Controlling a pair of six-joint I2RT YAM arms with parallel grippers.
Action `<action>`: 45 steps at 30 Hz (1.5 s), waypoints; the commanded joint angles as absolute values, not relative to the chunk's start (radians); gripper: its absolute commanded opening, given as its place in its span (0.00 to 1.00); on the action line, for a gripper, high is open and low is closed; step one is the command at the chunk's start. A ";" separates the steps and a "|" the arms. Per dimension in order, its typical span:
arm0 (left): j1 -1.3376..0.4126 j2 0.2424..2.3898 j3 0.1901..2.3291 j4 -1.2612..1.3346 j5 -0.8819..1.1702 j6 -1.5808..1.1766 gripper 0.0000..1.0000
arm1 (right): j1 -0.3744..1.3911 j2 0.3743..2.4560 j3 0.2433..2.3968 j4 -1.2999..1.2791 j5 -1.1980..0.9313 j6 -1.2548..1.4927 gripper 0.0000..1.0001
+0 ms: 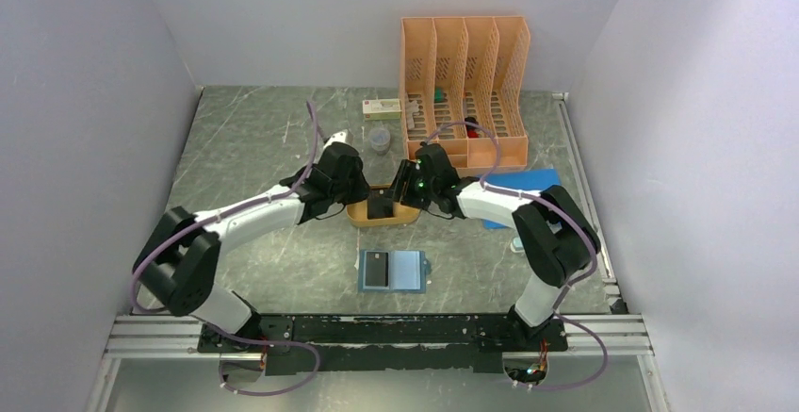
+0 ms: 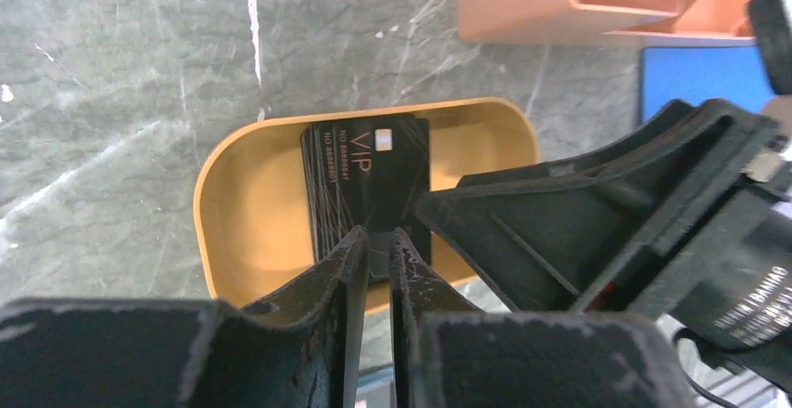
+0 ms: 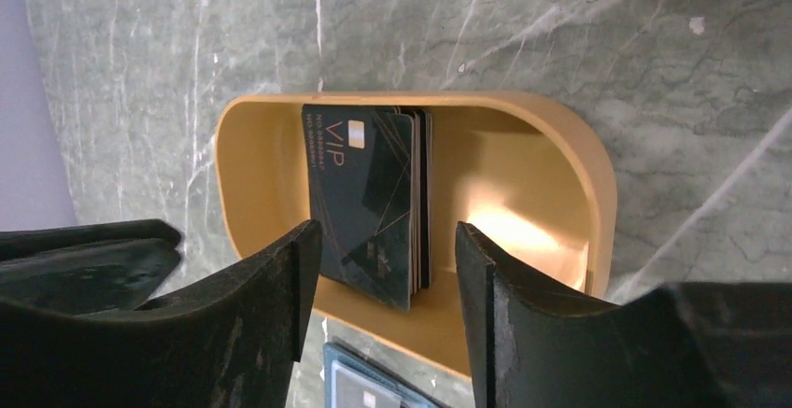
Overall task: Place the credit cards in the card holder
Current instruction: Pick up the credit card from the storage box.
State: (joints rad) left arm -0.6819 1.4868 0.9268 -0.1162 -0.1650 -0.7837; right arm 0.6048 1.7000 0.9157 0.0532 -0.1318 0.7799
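Observation:
Several black credit cards [image 3: 369, 198] lie flat as a stack in an orange oval tray [image 3: 523, 175], the top one marked VIP [image 2: 374, 161]. My right gripper [image 3: 388, 240] hangs open over the tray's near side, one finger on each side of the stack and neither touching it. My left gripper [image 2: 378, 238] is above the tray's left side. Its jaws are only a narrow slit apart and clamp nothing. From above, both grippers meet over the tray [image 1: 358, 214]. The teal card holder [image 1: 407, 271] lies open nearer the bases, with one dark card [image 1: 377, 268] in its left pocket.
An orange file organizer [image 1: 466, 82] stands at the back right. A flat blue sheet [image 1: 523, 186] lies under the right arm. A small white box [image 1: 382, 107] and a clear cup [image 1: 379, 139] sit behind the tray. Walls close in on both sides.

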 commanded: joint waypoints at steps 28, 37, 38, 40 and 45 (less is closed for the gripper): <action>-0.629 1.719 1.002 -0.125 -0.120 -0.756 0.17 | 0.560 1.781 0.893 0.150 -0.247 0.786 0.07; -0.624 1.744 1.008 -0.130 -0.118 -0.753 0.17 | 0.542 1.757 0.872 0.158 -0.272 0.790 0.00; -0.624 1.747 1.008 -0.130 -0.119 -0.753 0.17 | 0.539 1.754 0.871 0.158 -0.275 0.790 0.00; -0.624 1.750 1.008 -0.130 -0.121 -0.753 0.17 | 0.533 1.750 0.864 0.162 -0.285 0.790 0.00; -0.623 1.750 1.003 -0.127 -0.120 -0.755 0.17 | 0.526 1.739 0.854 0.170 -0.308 0.792 0.00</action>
State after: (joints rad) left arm -0.6308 1.7363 0.9863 -0.1146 -0.1085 -0.7700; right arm 0.5396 1.7641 0.8780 0.1757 -0.3008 0.8036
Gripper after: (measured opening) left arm 0.169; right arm 0.112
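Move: At the storage box, the stack of credit cards lies about 2 cm left of the right hand, level with it and 3 cm down; the box's middle coincides with the stack's to within a centimetre. The card holder is some 15 cm back of the stack and 3 cm to its right, the clear cup about 16 cm beyond the stack. From the left hand the stack is roughly 3 cm right, level, and 9 cm down. Closing its open fingers nearly shut while dipping about 2 cm and edging left, the right hand pinches the right-side edge of the upper cards, then eases up and back right about a centimetre each, rolling slightly left side up. The left hand, fingers staying nearly shut, sinks some 8 cm to the stack's left part, tipping 10 degrees downward and coming to rest against the cards. ##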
